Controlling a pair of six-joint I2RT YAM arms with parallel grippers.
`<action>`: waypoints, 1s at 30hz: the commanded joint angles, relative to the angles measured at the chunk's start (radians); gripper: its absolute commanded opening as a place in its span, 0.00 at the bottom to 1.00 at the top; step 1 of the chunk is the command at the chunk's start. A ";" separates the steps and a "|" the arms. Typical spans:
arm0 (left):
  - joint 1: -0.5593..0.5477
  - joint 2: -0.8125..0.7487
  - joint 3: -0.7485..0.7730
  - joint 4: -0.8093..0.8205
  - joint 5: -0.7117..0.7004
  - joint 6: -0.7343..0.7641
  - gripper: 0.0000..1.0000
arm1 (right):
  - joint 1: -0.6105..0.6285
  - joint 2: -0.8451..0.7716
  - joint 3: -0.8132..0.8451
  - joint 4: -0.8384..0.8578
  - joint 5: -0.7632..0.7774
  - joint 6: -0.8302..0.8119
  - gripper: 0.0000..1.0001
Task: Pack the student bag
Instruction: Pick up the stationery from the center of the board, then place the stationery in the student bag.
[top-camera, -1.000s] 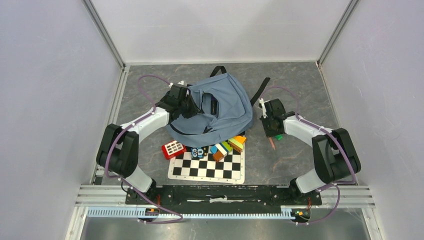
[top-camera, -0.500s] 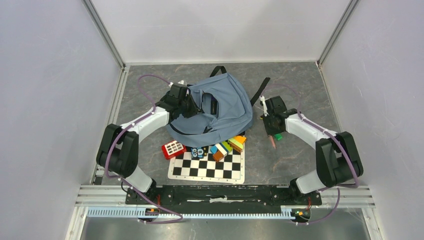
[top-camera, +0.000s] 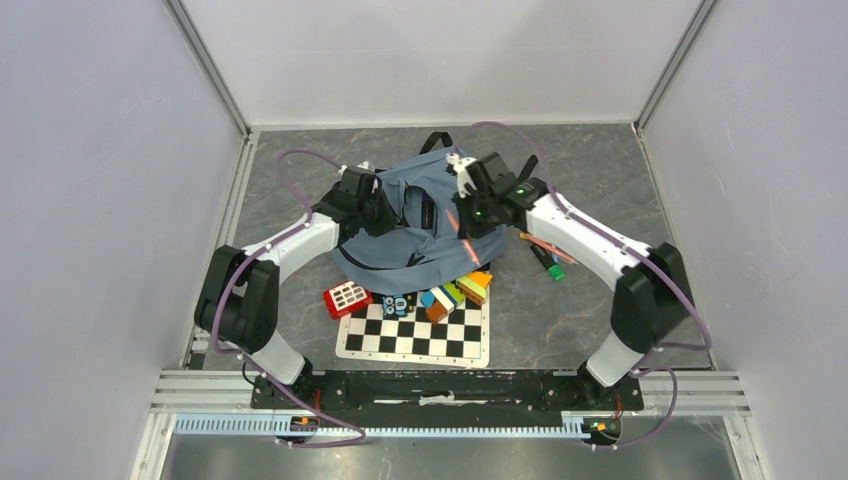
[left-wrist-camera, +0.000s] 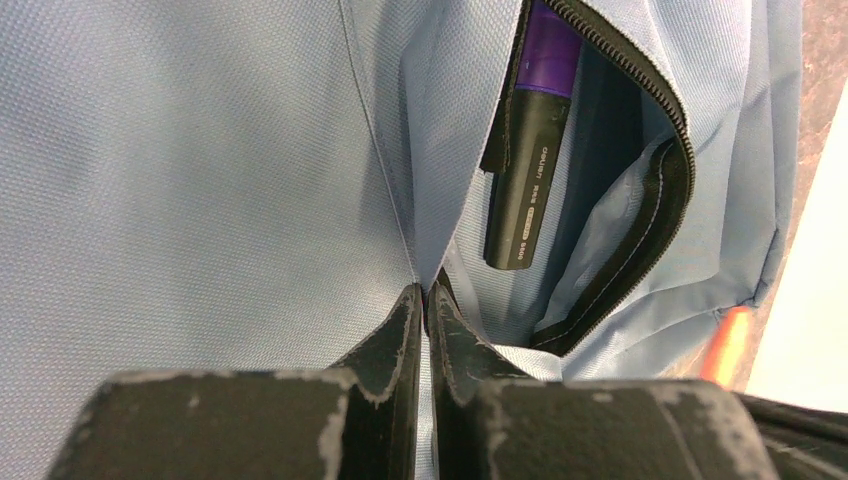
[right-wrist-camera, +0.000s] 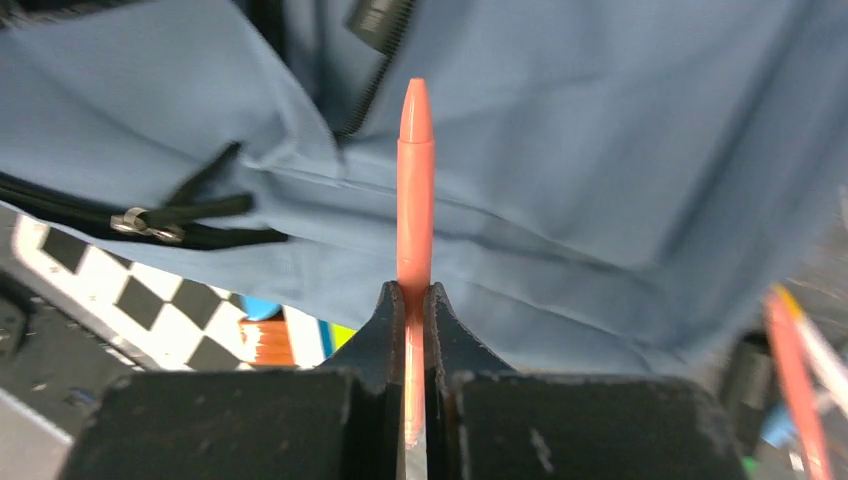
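The student bag (top-camera: 455, 205), dusty-blue with black straps, lies at the table's middle back. Its pocket gapes open, and a black-and-purple marker (left-wrist-camera: 528, 160) lies inside. My left gripper (top-camera: 388, 218) is shut on the bag's fabric at the pocket's edge (left-wrist-camera: 428, 296). My right gripper (top-camera: 470, 222) hangs over the bag's front, shut on a coral-pink pencil (right-wrist-camera: 415, 180). In the right wrist view the pencil's tip points at the bag's cloth (right-wrist-camera: 620, 140), near a black zipper.
A chessboard (top-camera: 415, 335) lies in front of the bag. A red calculator (top-camera: 347, 298) and several coloured blocks (top-camera: 455, 290) sit at its far edge. Another pencil (top-camera: 545, 243) and a green-tipped marker (top-camera: 549, 265) lie on the table right of the bag.
My right gripper closed on the pencil at the table right of the bag, then lifted it and swung left over the bag. The left gripper kept its hold.
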 joint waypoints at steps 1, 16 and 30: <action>0.002 -0.002 0.028 0.018 0.027 -0.018 0.10 | 0.036 0.119 0.133 -0.063 -0.089 0.146 0.00; 0.001 -0.034 -0.039 0.067 0.044 -0.019 0.10 | 0.075 0.360 0.411 -0.200 -0.058 0.252 0.00; -0.001 -0.024 -0.057 0.105 0.067 -0.027 0.10 | 0.067 0.565 0.713 -0.248 0.138 0.328 0.00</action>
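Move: The right hand still grips the orange pen; the bag's open pocket, with the purple-capped marker already inside, lies about 7 cm ahead, 8 cm to its left and 6 cm lower. The blue-and-brown blocks sit some 10 cm back and 6 cm left, the yellow blocks about 7 cm back and 1 cm right, both some 11 cm lower. From the left hand, which keeps the pocket's edge pinched, the pocket is about 3 cm ahead, 6 cm right and 3 cm down. Keeping its grip on the orange pen, the right hand brings the tip in under the zipped rim of the pocket the left hand still holds open. It sweeps left and down first, then mostly forward: about 9 cm left, 6 cm forward and 3 cm down overall, with the fingers tipping some 10 degrees steeper and turning slightly clockwise. ##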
